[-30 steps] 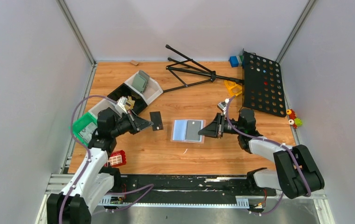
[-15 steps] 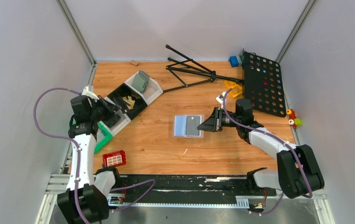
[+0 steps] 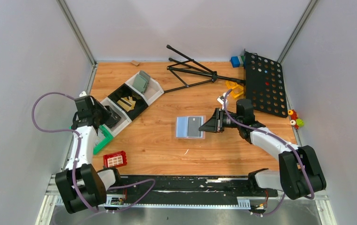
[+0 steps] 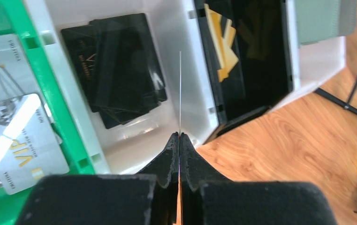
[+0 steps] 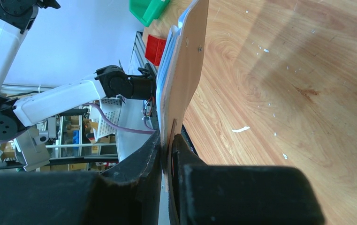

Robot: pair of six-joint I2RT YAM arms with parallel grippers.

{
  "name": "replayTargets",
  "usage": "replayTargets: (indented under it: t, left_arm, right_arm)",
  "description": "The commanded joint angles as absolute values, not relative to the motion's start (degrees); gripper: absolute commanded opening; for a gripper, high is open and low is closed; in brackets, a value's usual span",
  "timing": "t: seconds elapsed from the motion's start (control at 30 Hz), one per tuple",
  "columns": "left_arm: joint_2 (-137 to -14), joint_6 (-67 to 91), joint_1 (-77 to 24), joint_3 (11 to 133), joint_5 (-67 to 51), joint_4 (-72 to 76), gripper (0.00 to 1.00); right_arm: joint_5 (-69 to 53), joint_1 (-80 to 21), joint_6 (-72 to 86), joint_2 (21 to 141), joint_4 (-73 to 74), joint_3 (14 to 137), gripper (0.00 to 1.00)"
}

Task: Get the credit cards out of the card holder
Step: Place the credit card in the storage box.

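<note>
The card holder, light blue-grey with a black pocket panel, is held at mid-table. My right gripper is shut on its right edge. In the right wrist view the card holder is seen edge-on, tan back toward the wood, pinched between the fingers of my right gripper. My left gripper is shut on a thin credit card seen edge-on. It hangs over a white bin with a stack of black credit cards. From above, the left gripper is over that white bin.
A green bin with white VIP cards sits left of the white one. To its right are a black bin with gold cards and a white bin holding a grey-green holder. A red block, a folded black stand and a perforated black board lie around.
My left arm carried a black card from beside the card holder leftward to above the white bin. My right gripper shifted the holder slightly toward the back.
</note>
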State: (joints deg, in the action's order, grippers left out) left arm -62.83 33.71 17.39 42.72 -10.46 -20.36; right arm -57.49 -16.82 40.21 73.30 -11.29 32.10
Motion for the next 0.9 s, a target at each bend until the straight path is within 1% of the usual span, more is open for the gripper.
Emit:
replayTargets:
  t: [0.0,0.1,0.27,0.33,0.4,0.43,0.5,0.53,0.57,0.6,0.63,0.67,0.7,0.8,0.87]
  left_arm:
    - [-62.2,32.8,18.1,40.8,-4.6,-15.2,0.00]
    - [-64.4,32.9,18.3,41.0,-4.3,-14.3,0.00]
    - [-67.5,35.3,18.3,40.2,-4.3,-9.4,0.00]
    - [-67.9,36.5,18.2,40.0,-2.8,-8.2,0.00]
    - [-68.2,36.9,18.3,40.3,-1.8,-8.4,0.10]
    - [-68.1,36.9,18.3,40.6,-1.7,-8.5,0.19]
    - [-67.5,37.5,18.3,40.3,-1.8,-8.0,0.27]
    - [-67.1,37.9,18.3,40.2,-1.6,-8.0,0.36]
    - [-66.6,38.2,18.2,40.1,-1.3,-8.0,0.47]
    - [-66.1,38.5,18.2,39.9,-1.0,-8.0,0.59]
    - [-65.5,39.0,18.3,39.7,-0.6,-8.0,0.69]
    - [-65.0,39.3,18.3,39.3,-0.8,-7.7,0.72]
    - [-64.5,39.6,18.2,38.9,-1.7,-7.1,0.73]
    - [-63.8,39.5,18.1,38.1,-3.3,-6.4,0.74]
    - [-63.9,39.3,18.1,37.5,-3.5,-5.6,0.74]
  right_arm:
    - [-57.4,-17.4,39.6,72.5,-13.0,34.3,0.00]
    - [-58.1,-18.1,41.6,72.0,-11.8,35.9,0.00]
    - [-57.4,-20.5,47.2,67.2,-7.2,39.0,0.00]
    - [-60.5,-20.6,51.6,65.6,-7.1,40.2,0.00]
    - [-62.3,-20.7,51.0,63.8,-2.7,42.8,0.00]
    - [-61.4,-20.7,48.2,62.4,2.9,44.6,0.00]
    - [-56.1,-20.7,43.8,59.7,12.9,48.3,0.00]
    - [-52.5,-20.6,42.6,58.2,16.1,49.3,0.00]
    - [-51.0,-20.5,41.8,56.7,17.1,49.6,0.00]
    - [-50.1,-20.4,41.6,55.5,17.2,49.7,0.00]
    - [-49.3,-20.3,42.4,54.2,16.6,49.7,0.00]
    - [-49.1,-20.3,43.5,53.2,15.5,49.4,0.00]
    - [-49.2,-20.2,44.7,52.3,13.1,48.9,0.00]
    - [-47.0,-19.7,45.2,50.8,12.0,46.0,0.00]
    - [-49.3,-17.7,46.7,51.1,9.5,43.5,0.00]
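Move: The left hand holds a black card just over the white compartment. The pile of black cards lies some 4 cm ahead, about 1 cm left and 11 cm below. The green compartment is about 5 cm back and 10 cm left of the hand, the black compartment about 11 cm ahead and 8 cm right. From the right hand that pile is roughly 42 cm left, 13 cm ahead and 12 cm lower; the card holder it grips has its middle about 5 cm left, 1 cm ahead and 1 cm lower. The left fingers let go of the black card above the pile, opening wide after the hand has eased about 3 cm left, 2 cm forward and 2.5 cm down into the white compartment, turning some 10 degrees counter-clockwise; it then rises slightly. The right hand, still pinching the card holder, lifts it nearly 14 cm, drawing back 3.5 cm and tipping its far side up about 10 degrees. ##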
